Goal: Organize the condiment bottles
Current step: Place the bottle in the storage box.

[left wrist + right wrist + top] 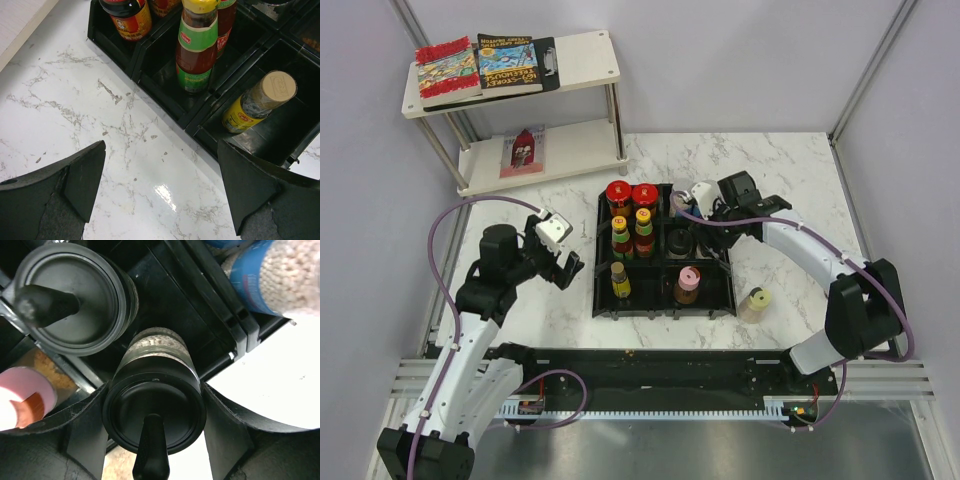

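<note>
The condiment bottles stand mostly in a black compartmented tray (602, 250): two red-capped ones (618, 192) at the back left, yellow-capped sauce bottles (643, 216) behind a cream-capped jar (619, 272), and a pink-capped jar (688, 276). My right gripper (692, 208) hangs over the tray's back right part. In the right wrist view it (155, 395) is shut on a black-capped spice jar (155, 412), both fingers (82, 430) against its cap. My left gripper (160, 185) is open over bare marble just left of the tray, with the yellow-capped sauce bottle (197, 50) and cream-capped jar (260, 100) ahead of it.
A yellow-capped jar (755, 302) stands alone on the marble right of the tray. A second black-capped jar (70, 300) and blue-labelled jars (270, 280) sit close to the held one. A two-level white shelf (590, 55) with books stands at the back left.
</note>
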Controlling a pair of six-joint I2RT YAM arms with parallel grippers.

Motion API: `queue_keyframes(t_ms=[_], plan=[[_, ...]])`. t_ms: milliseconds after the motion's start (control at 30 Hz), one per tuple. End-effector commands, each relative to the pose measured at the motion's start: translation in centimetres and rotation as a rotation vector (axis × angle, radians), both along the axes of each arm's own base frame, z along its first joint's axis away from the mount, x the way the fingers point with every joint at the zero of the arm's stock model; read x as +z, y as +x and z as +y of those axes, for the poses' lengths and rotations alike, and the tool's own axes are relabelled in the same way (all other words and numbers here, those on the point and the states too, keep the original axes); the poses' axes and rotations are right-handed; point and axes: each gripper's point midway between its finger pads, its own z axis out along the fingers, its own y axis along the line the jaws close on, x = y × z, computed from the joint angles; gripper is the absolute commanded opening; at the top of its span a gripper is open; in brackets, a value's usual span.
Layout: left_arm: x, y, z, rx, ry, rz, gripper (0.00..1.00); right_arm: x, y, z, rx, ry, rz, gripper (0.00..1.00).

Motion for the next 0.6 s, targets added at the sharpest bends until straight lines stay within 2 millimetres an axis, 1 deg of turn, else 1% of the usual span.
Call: queue_keyframes(t_ms=[0, 33, 67, 100, 167, 200, 267, 300, 333, 367, 400, 433, 533, 567], plan=[[0.3, -0.2, -0.3, -0.004, -0.032, 0.002, 0.99, -0.3, 0.6, 1.2, 0.047, 0.043, -0.04, 0.24], [0.3, -0.2, -0.3, -0.006, -0.032, 0.003, 0.99, -0.7, 0.3, 1.0, 0.048, 0.039, -0.025, 0.36], [0.4, -0.2, -0.4, -0.008, -0.035, 0.001, 0.99, -1.0, 0.0, 1.0, 0.065, 0.029, -0.012, 0.45], [0.3, -0.2, -0.4, -0.007, -0.033, 0.002, 0.99, -1.2, -0.3, 1.0, 0.077, 0.026, -0.003, 0.6], [0.3, -0.1, -0.3, -0.004, -0.032, 0.003, 0.99, -1.2, -0.9, 0.7, 0.099, 0.011, 0.014, 0.73], [0.4, -0.2, -0.4, -0.009, -0.034, 0.002, 0.99, -1.0, -1.0, 0.6, 0.107, 0.007, 0.014, 0.82], [0.3, -0.2, -0.4, -0.007, -0.033, 0.002, 0.99, -0.4, -1.7, 0.2, 0.115, -0.006, 0.017, 0.86], [0.3, -0.2, -0.4, -0.007, -0.033, 0.002, 0.99, 0.0, -1.7, 0.0, 0.115, -0.012, 0.01, 0.91], [0.2, -0.2, -0.4, -0.008, -0.032, 0.003, 0.99, 0.4, -1.8, -0.2, 0.116, -0.017, 0.002, 0.93], [0.3, -0.2, -0.4, -0.008, -0.035, 0.002, 0.99, 1.1, -2.4, -0.7, 0.113, -0.025, 0.0, 0.95], [0.3, -0.2, -0.3, -0.006, -0.034, 0.004, 0.99, 1.9, -2.2, -1.2, 0.097, -0.047, -0.027, 0.98], [0.3, -0.2, -0.4, -0.008, -0.035, 0.002, 0.99, 2.5, -2.2, -1.7, 0.081, -0.059, -0.042, 0.98], [0.4, -0.2, -0.4, -0.008, -0.035, -0.001, 0.99, 6.2, -1.5, -4.2, -0.039, -0.088, -0.155, 0.98], [0.4, -0.2, -0.4, -0.008, -0.035, -0.001, 0.99, 7.0, -1.2, -5.8, -0.096, -0.1, -0.168, 0.98]])
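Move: The right hand already holds the black-lidded bottle by its lid. Its spot on the storage box floor, in the middle row's right compartment, lies straight below, some 8 cm under the hand. The twin black-lidded jar stands about 7 cm to the left and level; the right white-lidded jar about 11 cm ahead; the pink-capped jar 8 cm back and 5 cm left. From the left hand that spot is some 30 cm right, 6 cm ahead and 15 cm down. The right hand finishes lowering the held bottle, a little over 1 cm straight down into the compartment beside the black-lidded jar, then stops and spreads its fingers from the lid to almost fully open, turning barely counter-clockwise. With the fingers clear of the lid, it draws off back and to the right by about 3 cm, rising some 2.5 cm from its lowest point, away from the bottle. ##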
